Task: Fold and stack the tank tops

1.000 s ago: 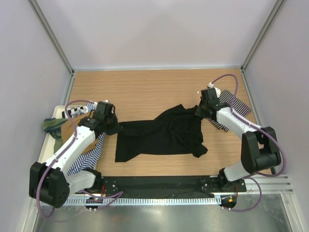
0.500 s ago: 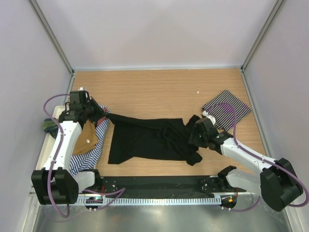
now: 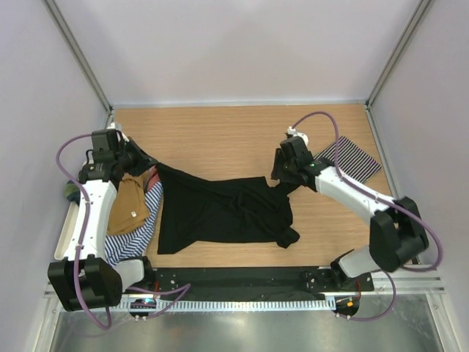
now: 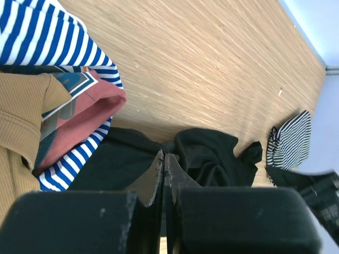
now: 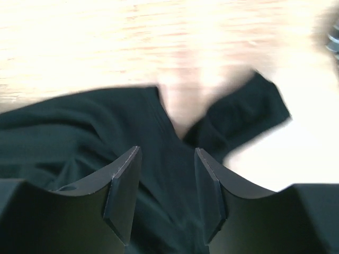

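The plain black tank top [image 3: 220, 213] lies spread and rumpled mid-table. Its far left corner is drawn taut to my left gripper [image 3: 146, 165], whose jaws are shut on a thin fold of it [image 4: 163, 156]. My right gripper [image 3: 282, 180] hovers over the top's far right corner; in the right wrist view it is open [image 5: 167, 153], with black cloth [image 5: 79, 121] lying under and between the fingers. The finely black-and-white striped tank top [image 3: 355, 158] lies folded at the far right, also visible in the left wrist view [image 4: 291, 140].
At the left edge is a pile with a tan top [image 3: 128, 205], a blue-and-white striped top [image 3: 139, 231], a reddish patterned cloth [image 4: 79, 116] and a green top [image 3: 71, 192], over a white tray [image 3: 67, 233]. Grey walls enclose the wooden table.
My left gripper has pulled the black top's corner further left and back. My right gripper has opened and moved from the top's near right side to its far right corner.
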`<act>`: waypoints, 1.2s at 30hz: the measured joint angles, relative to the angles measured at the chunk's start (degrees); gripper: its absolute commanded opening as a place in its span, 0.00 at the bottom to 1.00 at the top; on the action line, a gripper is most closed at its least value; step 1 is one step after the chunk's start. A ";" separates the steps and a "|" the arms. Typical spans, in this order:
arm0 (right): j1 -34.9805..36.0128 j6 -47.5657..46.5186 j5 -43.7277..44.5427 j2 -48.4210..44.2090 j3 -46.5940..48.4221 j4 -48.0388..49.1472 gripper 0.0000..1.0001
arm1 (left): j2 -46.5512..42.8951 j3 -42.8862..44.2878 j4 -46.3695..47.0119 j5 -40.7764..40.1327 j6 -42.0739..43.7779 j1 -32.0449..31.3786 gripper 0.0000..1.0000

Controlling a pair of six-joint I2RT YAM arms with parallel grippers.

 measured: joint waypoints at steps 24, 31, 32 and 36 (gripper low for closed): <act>-0.33 -1.53 -8.33 28.26 14.88 3.63 0.13 | 2.60 0.00 -0.59 3.52 2.80 0.00 0.00; -2.23 -1.95 -8.20 30.67 20.33 2.60 0.01 | 6.10 0.11 1.14 4.02 0.83 0.00 0.00; -3.28 -1.92 -8.46 30.67 21.75 2.36 0.01 | 7.21 0.33 1.66 4.22 0.09 0.00 0.00; -9.62 -1.66 -11.34 30.62 28.17 2.45 0.01 | 13.97 4.13 3.06 4.48 -3.45 0.00 0.00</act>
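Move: The black tank top's far right corner, lying flat, is about 6 cm ahead of the open right hand, 5 cm to its left and 9 cm below. The top's loose strap end lies about 5 cm ahead and 3 cm to the right; the striped stack is some 10 cm ahead and 17 cm right. From the left hand, which holds the top's other far corner high, the aimed corner is roughly 29 cm right, 6 cm ahead and 19 cm lower. The black top's far right corner gets pinched by the right hand, which sinks about 9 cm while easing forward and left, tips its fingers some 10 degrees steeper and closes. It then carries the corner forward some 8 cm, up and slightly right. The left hand keeps its grip and late on goes forward and down about 4 cm. ##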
